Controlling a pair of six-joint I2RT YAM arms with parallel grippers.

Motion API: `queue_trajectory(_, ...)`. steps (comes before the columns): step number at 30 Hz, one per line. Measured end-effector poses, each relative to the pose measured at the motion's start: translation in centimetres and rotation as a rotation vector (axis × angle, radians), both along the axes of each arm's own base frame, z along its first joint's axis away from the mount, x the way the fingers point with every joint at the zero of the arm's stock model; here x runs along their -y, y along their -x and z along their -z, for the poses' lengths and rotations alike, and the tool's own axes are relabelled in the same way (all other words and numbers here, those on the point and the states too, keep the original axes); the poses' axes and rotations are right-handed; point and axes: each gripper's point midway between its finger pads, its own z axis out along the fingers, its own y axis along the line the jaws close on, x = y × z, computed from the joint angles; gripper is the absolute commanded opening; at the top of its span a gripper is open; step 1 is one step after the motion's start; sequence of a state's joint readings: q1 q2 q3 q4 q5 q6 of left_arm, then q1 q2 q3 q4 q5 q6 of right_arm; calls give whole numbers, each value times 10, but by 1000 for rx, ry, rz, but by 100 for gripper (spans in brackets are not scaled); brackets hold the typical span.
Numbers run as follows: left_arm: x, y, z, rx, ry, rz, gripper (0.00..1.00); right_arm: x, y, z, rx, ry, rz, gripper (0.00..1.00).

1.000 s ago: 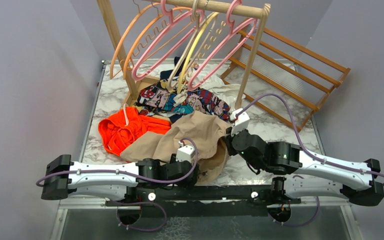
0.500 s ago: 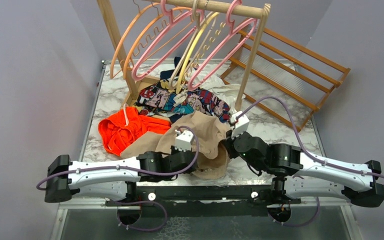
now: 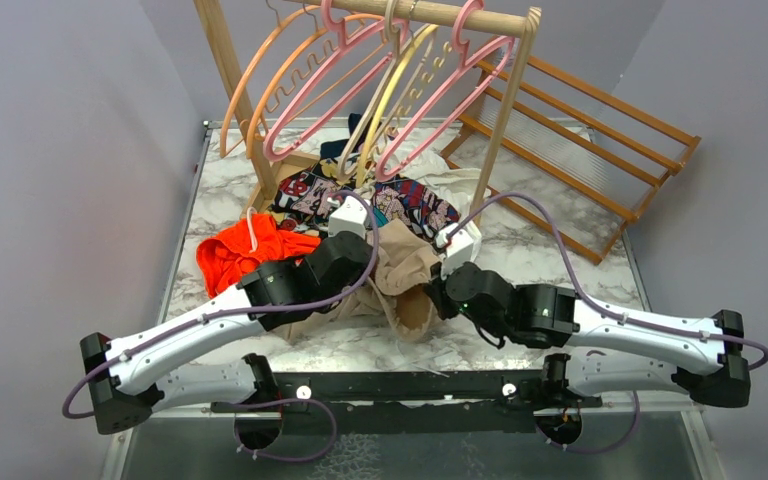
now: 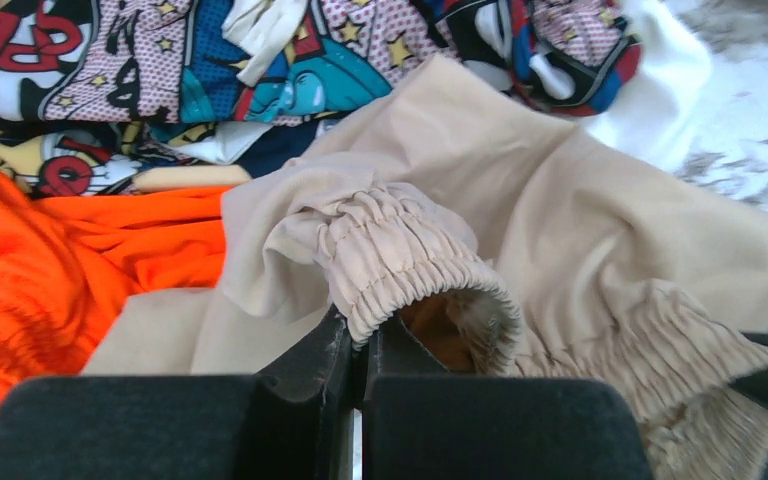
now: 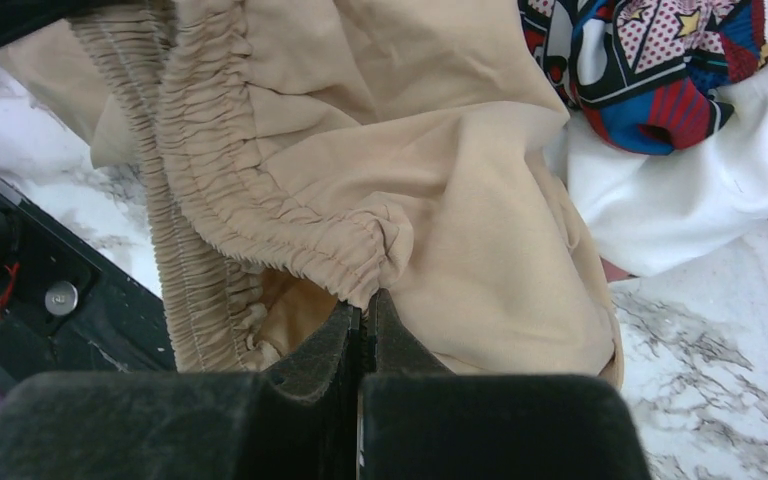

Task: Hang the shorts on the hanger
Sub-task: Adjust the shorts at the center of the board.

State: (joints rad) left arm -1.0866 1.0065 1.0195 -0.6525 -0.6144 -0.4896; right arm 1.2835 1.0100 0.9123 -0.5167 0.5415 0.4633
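The beige shorts (image 3: 401, 277) hang bunched between my two grippers above the marble table. My left gripper (image 3: 372, 264) is shut on a fold of the gathered waistband (image 4: 400, 255); in the left wrist view the jaws (image 4: 360, 335) pinch the elastic edge. My right gripper (image 3: 432, 292) is shut on another stretch of the waistband (image 5: 290, 240), its fingertips (image 5: 363, 305) closed on the fabric. Two pink hangers (image 3: 272, 152) (image 3: 447, 108) hang on the wooden rail at the back; I cannot tell which is the task's hanger.
An orange garment (image 3: 243, 256) lies left of the shorts. A comic-print cloth (image 3: 400, 203) and a white cloth (image 5: 690, 190) lie behind them. Orange and yellow hangers share the rail (image 3: 460, 15). A slatted wooden rack (image 3: 585, 150) leans at the back right.
My left gripper has shut on the waistband and swung forward and up, away from the near edge. The shorts have bunched up between the grippers. The right gripper has shifted slightly left.
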Motion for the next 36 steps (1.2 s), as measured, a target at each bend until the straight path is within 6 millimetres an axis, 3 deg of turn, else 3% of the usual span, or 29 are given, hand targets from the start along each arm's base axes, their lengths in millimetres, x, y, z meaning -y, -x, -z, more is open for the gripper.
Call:
queue_trajectory(2, -3, -7, 4, 2, -44, -6, 0, -6, -2, 0, -2, -8, 4, 1)
queue_trajectory(5, -10, -15, 32, -35, -134, -22, 0, -10, -2, 15, -26, 16, 15, 7)
queue_trajectory(8, -23, -13, 72, -107, -222, -30, 0, -5, 2, 40, -60, 56, 20, 19)
queue_trajectory(11, -33, -9, 94, -155, -261, -35, 0, 4, 9, 62, -99, 90, 10, 34)
queue_trajectory(14, -36, -10, 98, -170, -251, -42, 0, 9, 17, 69, -124, 94, -16, 45)
queue_trajectory(21, -35, -15, 95, -170, -215, -45, 0, 3, 32, 66, -162, 77, -113, 61)
queue_trajectory(36, -30, -13, 98, -190, -202, -27, 0, -17, 59, 81, -242, 152, -342, 68)
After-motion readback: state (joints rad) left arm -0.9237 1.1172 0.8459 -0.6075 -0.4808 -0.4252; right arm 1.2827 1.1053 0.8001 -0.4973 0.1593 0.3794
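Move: Both hands hold the beige shorts' waistband, with the board's middle some 15 cm below the left hand and about 3 cm to its right. From that hand, the orange shorts lie some 20 cm left and 5 cm ahead, the patterned shorts about 16 cm straight ahead, both around 15 cm lower. The waistband's hanging lower fold is roughly 5 cm back, 4 cm left and 10 cm below the right hand; the white cloth is some 15 cm ahead of it, 6 cm right and 14 cm lower. Down together, both hands lower the beige shorts quickly towards the board; the left sinks about 10 cm, drifting 3 cm left, then stays there with its pinch on the waistband. The right opens on the way down, lets go, and draws back some 6 cm towards the board's front edge, turning about 20 degrees counter-clockwise and tipping down, its open fingers coming to either side of the waistband's lower fold. ##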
